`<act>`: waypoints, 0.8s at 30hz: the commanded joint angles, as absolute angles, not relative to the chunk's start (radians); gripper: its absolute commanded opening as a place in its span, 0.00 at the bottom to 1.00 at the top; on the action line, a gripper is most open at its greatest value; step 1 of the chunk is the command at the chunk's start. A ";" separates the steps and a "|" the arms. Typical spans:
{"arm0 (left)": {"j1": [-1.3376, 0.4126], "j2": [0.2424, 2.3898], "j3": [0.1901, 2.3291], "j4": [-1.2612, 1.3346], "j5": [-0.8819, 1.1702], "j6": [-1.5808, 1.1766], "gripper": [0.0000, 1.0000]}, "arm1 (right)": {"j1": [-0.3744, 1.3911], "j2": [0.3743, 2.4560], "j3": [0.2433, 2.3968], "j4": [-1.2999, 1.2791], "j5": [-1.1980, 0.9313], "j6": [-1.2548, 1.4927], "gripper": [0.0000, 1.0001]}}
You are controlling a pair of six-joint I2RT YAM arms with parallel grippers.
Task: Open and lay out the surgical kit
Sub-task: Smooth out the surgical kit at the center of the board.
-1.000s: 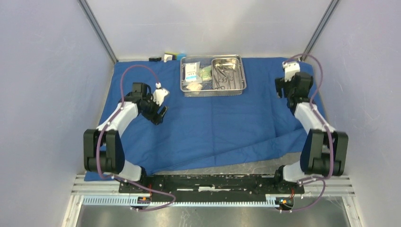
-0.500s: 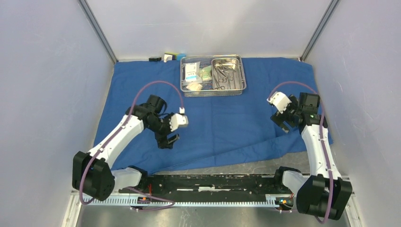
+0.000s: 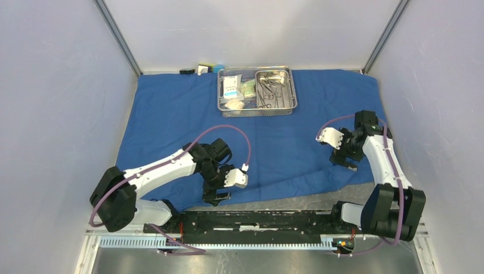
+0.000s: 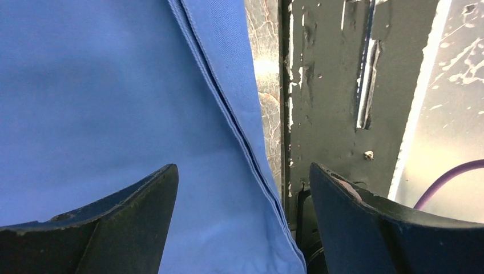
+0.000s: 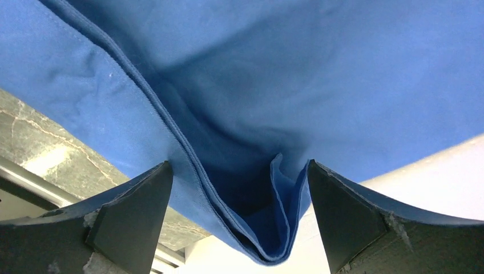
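The surgical kit's blue cloth wrap (image 3: 257, 142) lies spread out over the table. At its far middle stands the wire-mesh basket (image 3: 221, 98), holding the steel pan (image 3: 285, 77) with slim instruments (image 3: 267, 94) and small packets (image 3: 233, 87). My left gripper (image 3: 217, 197) is open, low over the cloth's near hem (image 4: 242, 137), which runs between its fingers (image 4: 131, 217). My right gripper (image 3: 346, 163) is open at the cloth's near right corner. A folded flap of cloth (image 5: 274, 222) hangs between its fingers (image 5: 342, 211), ungripped.
Small black, white and blue blocks (image 3: 202, 69) sit at the back edge behind the cloth. A bare stone strip (image 3: 297, 200) and the black mounting rail (image 3: 257, 220) lie just past the near hem. Enclosure walls stand close on both sides.
Both arms have swung from the cloth's side edges toward its near edge, the left to the near hem, the right to the near right corner. Both jaws have widened a little.
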State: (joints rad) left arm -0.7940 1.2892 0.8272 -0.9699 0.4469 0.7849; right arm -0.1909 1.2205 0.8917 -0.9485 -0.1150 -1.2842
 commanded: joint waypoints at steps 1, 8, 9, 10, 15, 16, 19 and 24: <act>-0.828 1.340 0.798 -0.876 0.395 0.695 0.91 | -0.190 1.283 0.914 -1.059 -0.078 -1.429 0.95; -0.830 1.355 0.769 -0.851 0.359 0.666 0.81 | -0.190 1.235 0.799 -1.069 0.036 -1.444 0.68; -0.830 1.355 0.765 -0.851 0.358 0.662 0.79 | -0.189 1.209 0.789 -1.075 0.051 -1.443 0.60; -0.830 1.353 0.759 -0.851 0.357 0.659 0.75 | -0.192 1.185 0.779 -1.089 0.063 -1.441 0.49; -0.831 1.344 0.742 -0.871 0.351 0.661 0.56 | -0.193 1.008 0.708 -1.139 0.140 -1.430 0.14; -0.831 1.339 0.740 -0.873 0.346 0.663 0.53 | -0.192 0.965 0.687 -1.146 0.158 -1.428 0.11; -0.833 1.331 0.744 -0.891 0.348 0.679 0.45 | -0.194 0.845 0.641 -1.179 0.198 -1.427 0.09; -0.837 1.325 0.764 -0.932 0.365 0.712 0.33 | -0.195 0.708 0.583 -1.221 0.264 -1.412 0.08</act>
State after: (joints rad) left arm -0.8276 1.3533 0.7441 -0.8898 0.3485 0.6888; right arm -0.1909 0.7841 0.6147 -1.1419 0.1707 -1.3930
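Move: The right hand hangs open over the surgical kit's near right hem, some 4 cm below, 3 cm back and 2 cm to its right; the tray lies about 32 cm ahead and 38 cm left, roughly level. For the left hand, the near left hem is about 4 cm below, 1 cm back and 1 cm left, with the tray some 45 cm ahead and 17 cm right, roughly level. Right hand dips, pinches near hem and pulls back about 11 cm overall; left sinks about 3 cm, half-closing around hem. ##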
